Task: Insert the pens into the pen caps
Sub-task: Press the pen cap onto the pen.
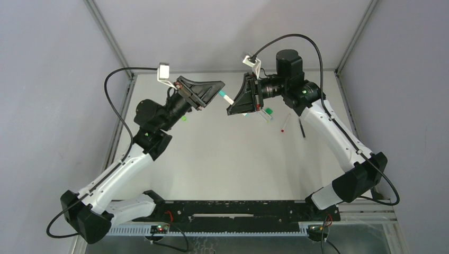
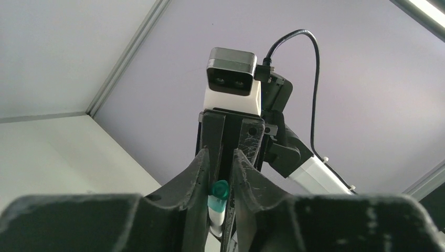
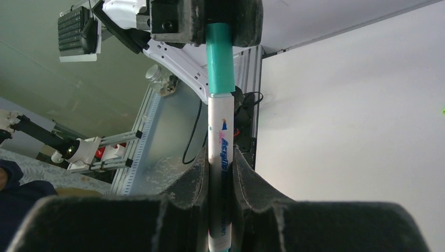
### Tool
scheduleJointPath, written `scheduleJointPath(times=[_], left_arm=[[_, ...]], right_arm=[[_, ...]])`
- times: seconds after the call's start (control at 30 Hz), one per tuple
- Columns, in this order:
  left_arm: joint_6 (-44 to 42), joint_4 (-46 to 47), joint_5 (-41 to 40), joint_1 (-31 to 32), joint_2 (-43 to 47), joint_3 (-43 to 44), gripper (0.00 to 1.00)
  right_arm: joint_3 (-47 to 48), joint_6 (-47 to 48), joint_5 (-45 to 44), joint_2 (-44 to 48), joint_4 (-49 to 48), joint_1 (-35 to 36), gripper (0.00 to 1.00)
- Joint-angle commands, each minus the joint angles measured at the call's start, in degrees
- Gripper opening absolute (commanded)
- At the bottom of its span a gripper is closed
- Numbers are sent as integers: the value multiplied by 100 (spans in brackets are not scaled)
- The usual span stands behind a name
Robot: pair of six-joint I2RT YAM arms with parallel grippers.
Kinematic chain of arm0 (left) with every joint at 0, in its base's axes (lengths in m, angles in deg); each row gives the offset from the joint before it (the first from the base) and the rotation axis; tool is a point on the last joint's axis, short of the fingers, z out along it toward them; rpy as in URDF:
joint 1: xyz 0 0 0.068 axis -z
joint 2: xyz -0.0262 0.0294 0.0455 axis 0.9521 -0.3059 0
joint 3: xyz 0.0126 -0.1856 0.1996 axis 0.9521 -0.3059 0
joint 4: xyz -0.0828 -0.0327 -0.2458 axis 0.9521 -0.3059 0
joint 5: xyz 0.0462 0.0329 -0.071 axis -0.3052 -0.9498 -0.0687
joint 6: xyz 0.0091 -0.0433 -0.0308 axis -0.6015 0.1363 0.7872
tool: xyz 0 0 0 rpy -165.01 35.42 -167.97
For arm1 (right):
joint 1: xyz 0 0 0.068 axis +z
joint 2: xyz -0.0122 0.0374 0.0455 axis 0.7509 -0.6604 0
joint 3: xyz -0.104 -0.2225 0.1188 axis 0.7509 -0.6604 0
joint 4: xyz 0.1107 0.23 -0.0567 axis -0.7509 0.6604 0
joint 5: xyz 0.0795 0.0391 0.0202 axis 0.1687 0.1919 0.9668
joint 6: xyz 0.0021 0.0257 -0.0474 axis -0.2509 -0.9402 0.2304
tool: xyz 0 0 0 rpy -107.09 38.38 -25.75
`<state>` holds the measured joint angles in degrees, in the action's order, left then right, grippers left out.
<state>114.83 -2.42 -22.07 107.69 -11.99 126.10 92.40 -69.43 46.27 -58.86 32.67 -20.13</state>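
Observation:
My two grippers meet in the air above the far middle of the table. My right gripper [image 3: 220, 157] is shut on the white barrel of a pen [image 3: 220, 121] printed with blue letters. On that pen's far end sits a teal pen cap [image 3: 220, 63], and my left gripper [image 3: 219, 23] is shut on it. In the left wrist view the cap [image 2: 219, 189] sits between my left gripper's [image 2: 221, 157] fingers, with the white barrel below. From above, the pen [image 1: 226, 98] bridges the left gripper [image 1: 214, 91] and the right gripper [image 1: 236, 104].
On the table under the right arm lie a green-ended pen [image 1: 268, 111], a thin red-tipped pen [image 1: 285, 123] and a thin dark pen [image 1: 302, 128]. A small bright green cap [image 1: 184, 118] lies by the left arm's wrist. Grey walls close the back and sides.

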Motion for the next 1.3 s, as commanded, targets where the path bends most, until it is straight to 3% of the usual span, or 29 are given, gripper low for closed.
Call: scheduleJointPath(times=[0.0, 0.2, 0.37, 0.6, 0.83, 0.9, 1.07, 1.2, 1.27], left_arm=[[46, 150, 229, 35, -20, 159, 21], [-60, 276, 742, 31, -148, 162, 0], [-85, 414, 1690, 50, -374, 116, 0], [-342, 53, 1806, 354, -557, 57, 0], [181, -181, 941, 908, -722, -178, 0], [37, -953, 677, 1060, -730, -61, 0], [-228, -1824, 462, 1249, -683, 126, 0], [-405, -1475, 1148, 1302, -753, 159, 0], [-510, -1074, 1562, 1310, -728, 27, 0]], right_arm=[[218, -151, -10, 115, -191, 5, 0], [239, -288, 44, 96, -293, -1, 0], [197, -1006, 310, 79, -956, -23, 0], [209, -2148, 331, -1, -2240, 10, 0], [1255, 151, -1047, -224, 293, 74, 0], [1602, 567, -1561, -306, 744, 65, 0], [2079, 997, -2111, -423, 1019, 83, 0], [2190, 1108, -2107, -448, 1093, 176, 0], [2126, 743, -1643, -452, 906, 64, 0]])
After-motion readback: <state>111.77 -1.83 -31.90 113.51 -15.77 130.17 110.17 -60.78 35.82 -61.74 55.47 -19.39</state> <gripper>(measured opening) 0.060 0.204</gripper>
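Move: The teal pen cap sits with its top end at the left hand's fingertips, its middle only about 2 cm back, 1 cm to the right and 2 cm below that hand. The white pen slants away beneath it, roughly 5 cm back, 4 cm right and 6 cm below the left hand, its barrel held right at the right hand's finger point. From the right hand the cap lies some 3 cm ahead, 3 cm left and 4 cm above. The teal cap is pinched at its top end as the left fingers close. With the right fingers still gripping the white barrel, both hands then ease back 1.5 to 2 cm while rising and return forward some 2.5 cm. The left shifts about 1.5 cm right, bearing down the pen's slant, while the right hand climbs 3 cm overall towards it and turns some 10 degrees clockwise. ##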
